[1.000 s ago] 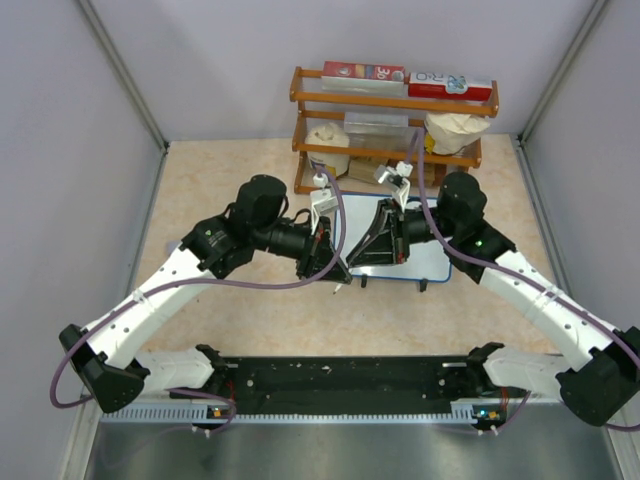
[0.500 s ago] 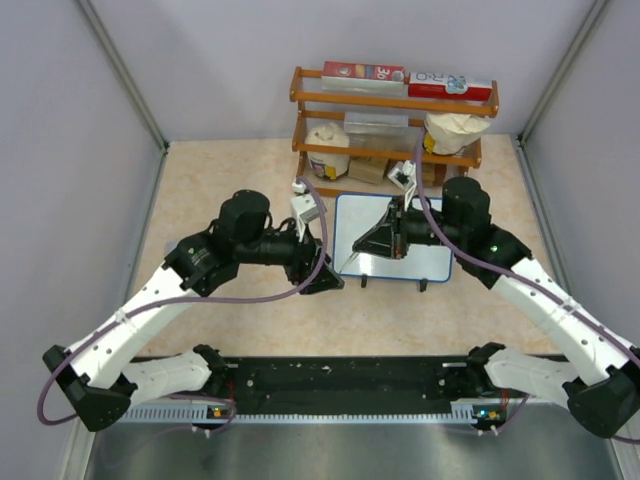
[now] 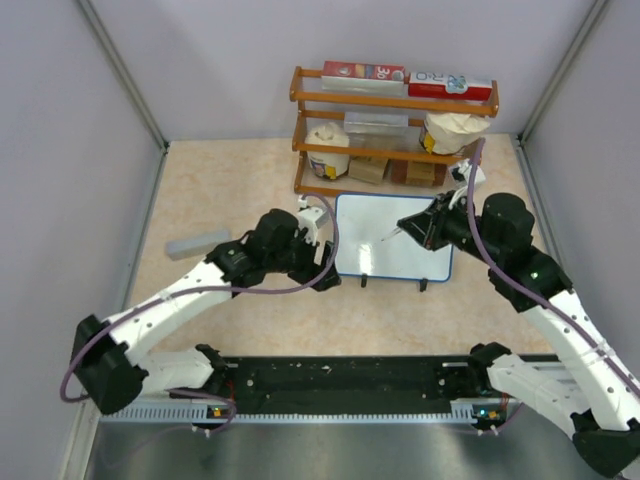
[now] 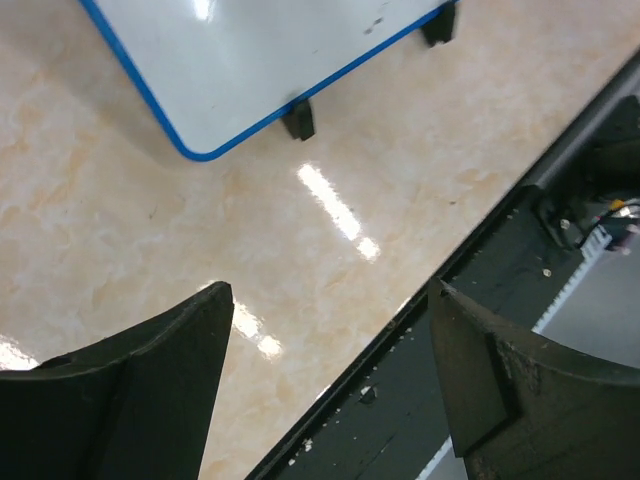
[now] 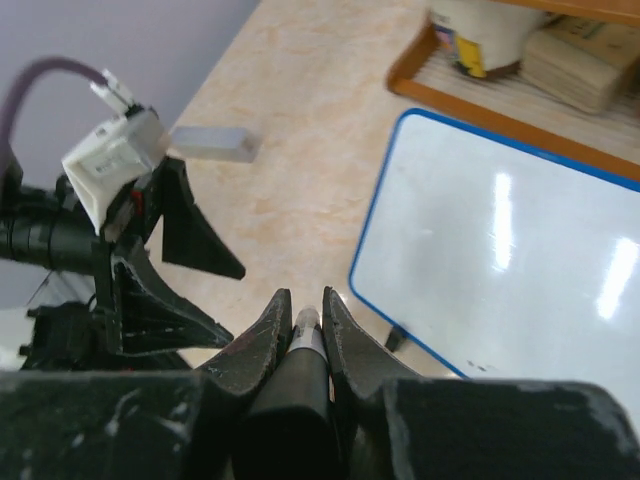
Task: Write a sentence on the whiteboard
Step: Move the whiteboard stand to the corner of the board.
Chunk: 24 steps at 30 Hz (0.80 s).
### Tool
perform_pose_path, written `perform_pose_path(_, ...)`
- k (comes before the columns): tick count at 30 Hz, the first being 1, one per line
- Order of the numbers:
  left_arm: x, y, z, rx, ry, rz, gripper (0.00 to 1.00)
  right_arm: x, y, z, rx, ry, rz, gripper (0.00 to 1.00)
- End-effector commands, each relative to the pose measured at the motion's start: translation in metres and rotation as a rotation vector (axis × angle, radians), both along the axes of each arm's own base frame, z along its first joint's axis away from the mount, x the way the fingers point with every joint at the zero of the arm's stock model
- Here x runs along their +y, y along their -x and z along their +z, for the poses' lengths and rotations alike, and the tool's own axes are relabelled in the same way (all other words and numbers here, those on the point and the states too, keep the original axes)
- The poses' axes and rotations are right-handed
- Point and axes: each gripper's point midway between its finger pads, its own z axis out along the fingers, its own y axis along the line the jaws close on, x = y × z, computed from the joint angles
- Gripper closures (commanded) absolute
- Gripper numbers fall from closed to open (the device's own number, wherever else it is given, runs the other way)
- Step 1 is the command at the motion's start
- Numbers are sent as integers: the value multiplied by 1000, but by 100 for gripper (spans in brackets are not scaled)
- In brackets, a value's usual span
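The whiteboard (image 3: pixel 392 250) lies flat on the table in front of the shelf, blue-rimmed with small black feet. Its face (image 5: pixel 500 230) shows no sentence, only a few small dark specks. My right gripper (image 3: pixel 408 224) hovers over the board's right half, shut on a black marker (image 5: pixel 306 338) whose pale tip sticks out between the fingers. My left gripper (image 3: pixel 326 279) is off the board's near left corner (image 4: pixel 200 150), well above the table. Its jaws stand wide open with nothing between them (image 4: pixel 330 295).
A grey block (image 3: pixel 197 244) lies on the table at the left, also in the right wrist view (image 5: pixel 212 143). A wooden shelf (image 3: pixel 395 100) with boxes and jars stands right behind the board. The black base rail (image 4: pixel 520 260) runs along the near edge.
My left gripper opened and pulled back down-left off the board. My right gripper drew back to the right with the marker. The grey block at the left has come into view.
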Motion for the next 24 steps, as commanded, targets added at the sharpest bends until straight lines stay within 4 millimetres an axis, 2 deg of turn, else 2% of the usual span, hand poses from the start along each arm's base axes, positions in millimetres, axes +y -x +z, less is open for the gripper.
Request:
perform_pose_path(1,-7,-31,-35,60,-60,141,19,-32,-19,-13,60,5,-150,100)
perform_pose_path(2,-11,-36,-48,84,-89,154,19,-38,-22,-13,65,1,-164,100)
perform_pose_path(5,-18,-45,-68,101,-124,192,17,-46,-26,-17,75,14,-176,100)
perform_pose_path(9,-28,-48,-84,108,-142,230,16,-52,-31,-22,78,42,-194,100)
perform_pose_path(13,-40,-42,-107,127,-186,260,15,-62,-40,-25,90,51,-229,100)
perform_pose_path(15,-41,-45,-115,114,-215,294,15,-68,-44,-26,90,55,-249,100)
perform_pose_path(24,-58,-43,-155,105,-299,320,18,-76,-48,-20,77,51,-261,100)
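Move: The left hand is empty and open. The near-left whiteboard stand lies about 4 cm ahead of it, 7 cm to its right and some 18 cm below. The board's near-left corner is about 6 cm left of that stand and a touch farther out, with the second stand about 12 cm to its right. From the right hand, the near-left stand is about 5 cm left, roughly level fore and aft, and 30 cm below. With its fingers staying wide open, the left hand plunges some 16 cm down towards the near-left whiteboard stand, edging forward early on and then about 4 cm to its right, while the wrist tips the fingers roughly 20 degrees steeper and turns a little counter-clockwise. Meanwhile the right hand, still gripping the marker, swings clear of the stand to its right and forward, sinking slightly and turning about 15 degrees clockwise above the board. ##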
